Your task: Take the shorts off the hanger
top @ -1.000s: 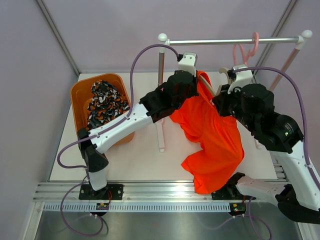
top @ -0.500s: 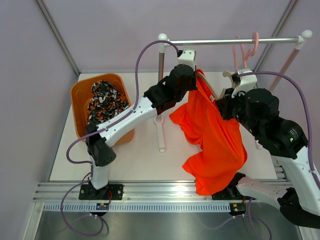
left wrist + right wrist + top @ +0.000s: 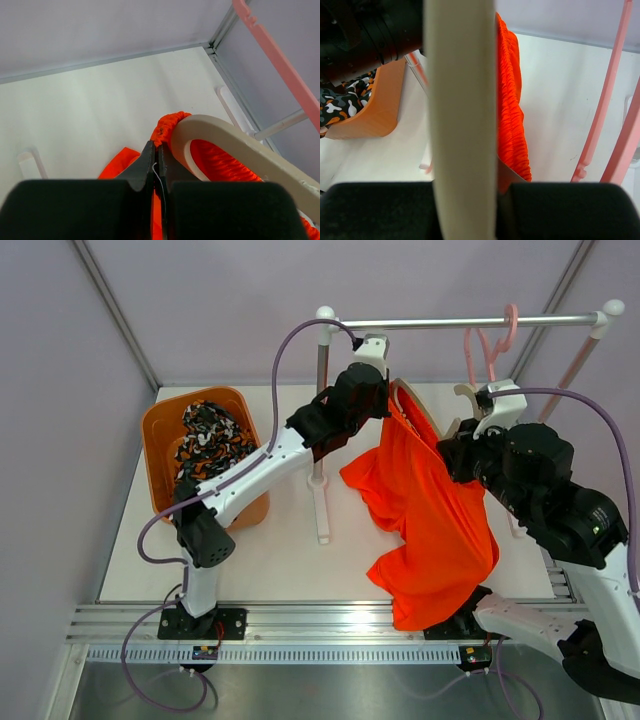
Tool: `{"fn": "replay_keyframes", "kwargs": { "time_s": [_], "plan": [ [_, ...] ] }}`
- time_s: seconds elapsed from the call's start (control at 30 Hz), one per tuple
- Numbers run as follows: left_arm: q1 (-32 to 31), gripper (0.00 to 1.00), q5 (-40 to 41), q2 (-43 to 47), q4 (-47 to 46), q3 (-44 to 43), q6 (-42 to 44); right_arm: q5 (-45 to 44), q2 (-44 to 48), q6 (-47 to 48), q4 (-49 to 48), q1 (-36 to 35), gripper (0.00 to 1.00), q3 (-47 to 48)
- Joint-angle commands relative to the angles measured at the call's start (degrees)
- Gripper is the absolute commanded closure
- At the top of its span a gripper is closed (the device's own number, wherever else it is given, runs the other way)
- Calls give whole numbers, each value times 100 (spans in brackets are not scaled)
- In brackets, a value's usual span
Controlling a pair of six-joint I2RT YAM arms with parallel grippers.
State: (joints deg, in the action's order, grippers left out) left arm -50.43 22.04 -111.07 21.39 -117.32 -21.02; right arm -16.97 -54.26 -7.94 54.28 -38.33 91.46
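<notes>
The plain orange shorts [image 3: 425, 510] hang from a cream hanger [image 3: 417, 412] held in the air in front of the rack. My left gripper [image 3: 390, 392] is shut on the gathered waistband [image 3: 167, 122] at the hanger's [image 3: 225, 142] left end. Pinched fabric shows between its closed fingers [image 3: 146, 160]. My right gripper [image 3: 455, 440] is shut on the hanger's arm [image 3: 462, 125], which runs up between its jaws, with the orange waistband [image 3: 509, 100] beside it. The camouflage-patterned shorts [image 3: 207, 445] lie in the orange basket [image 3: 158, 445].
A metal rack rod [image 3: 460, 322] crosses the back, with pink hangers [image 3: 490, 340] on its right part. The rack's left post [image 3: 321, 430] stands just behind my left arm. The basket [image 3: 375, 112] sits at the table's left. Grey walls close in on three sides.
My left gripper has lowered and moved back with the waistband. My right arm has shifted only slightly right with the hanger. The waistband now stretches further along the hanger's end.
</notes>
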Motion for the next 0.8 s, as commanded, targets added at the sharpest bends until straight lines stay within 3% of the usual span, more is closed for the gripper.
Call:
{"fn": "replay_keyframes", "kwargs": {
  "time_s": [0.0,0.33,0.53,0.63,0.77],
  "plan": [
    [376,100,196,-213,-38,-46,247,115,328,-40,-181,1,100,170],
    [280,100,-630,155,-196,595,159,-87,276,-5,-594,1,100,-14],
    [-141,100,-963,1279,-960,1824,440,-298,65,21,-901,1,100,-128],
    [-414,100,-1411,1824,-1031,2133,791,-429,-40,21,-1060,0,100,-164],
    [-1220,100,-1694,2501,-926,2467,2018,-684,-181,-32,-1218,1,100,-164]
  ]
}}
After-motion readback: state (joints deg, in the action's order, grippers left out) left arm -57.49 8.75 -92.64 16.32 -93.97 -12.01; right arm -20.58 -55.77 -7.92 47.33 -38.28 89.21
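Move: The left fingers hold the orange shorts' waistband beside the hanger's left end, which is still inside it about 2 cm ahead, 2 cm right and 1 cm higher. The shorts' middle hangs some 10 cm back, 6 cm right and 17 cm below that hand; the pink hanger is about level with it, 18 cm to its right and 3 cm higher. From the right hand, gripping the hanger, that end lies roughly 16 cm ahead, 9 cm left and 7 cm lower. Down first, by about 5 cm with a slight drift to the right, then back towards its base by some 12 cm while rising again, the left hand draws the pinched waistband off the hanger's left end, its wrist turning about 20 degrees clockwise. The right hand keeps its grip on the hanger and eases about 2 cm forward against the pull. ##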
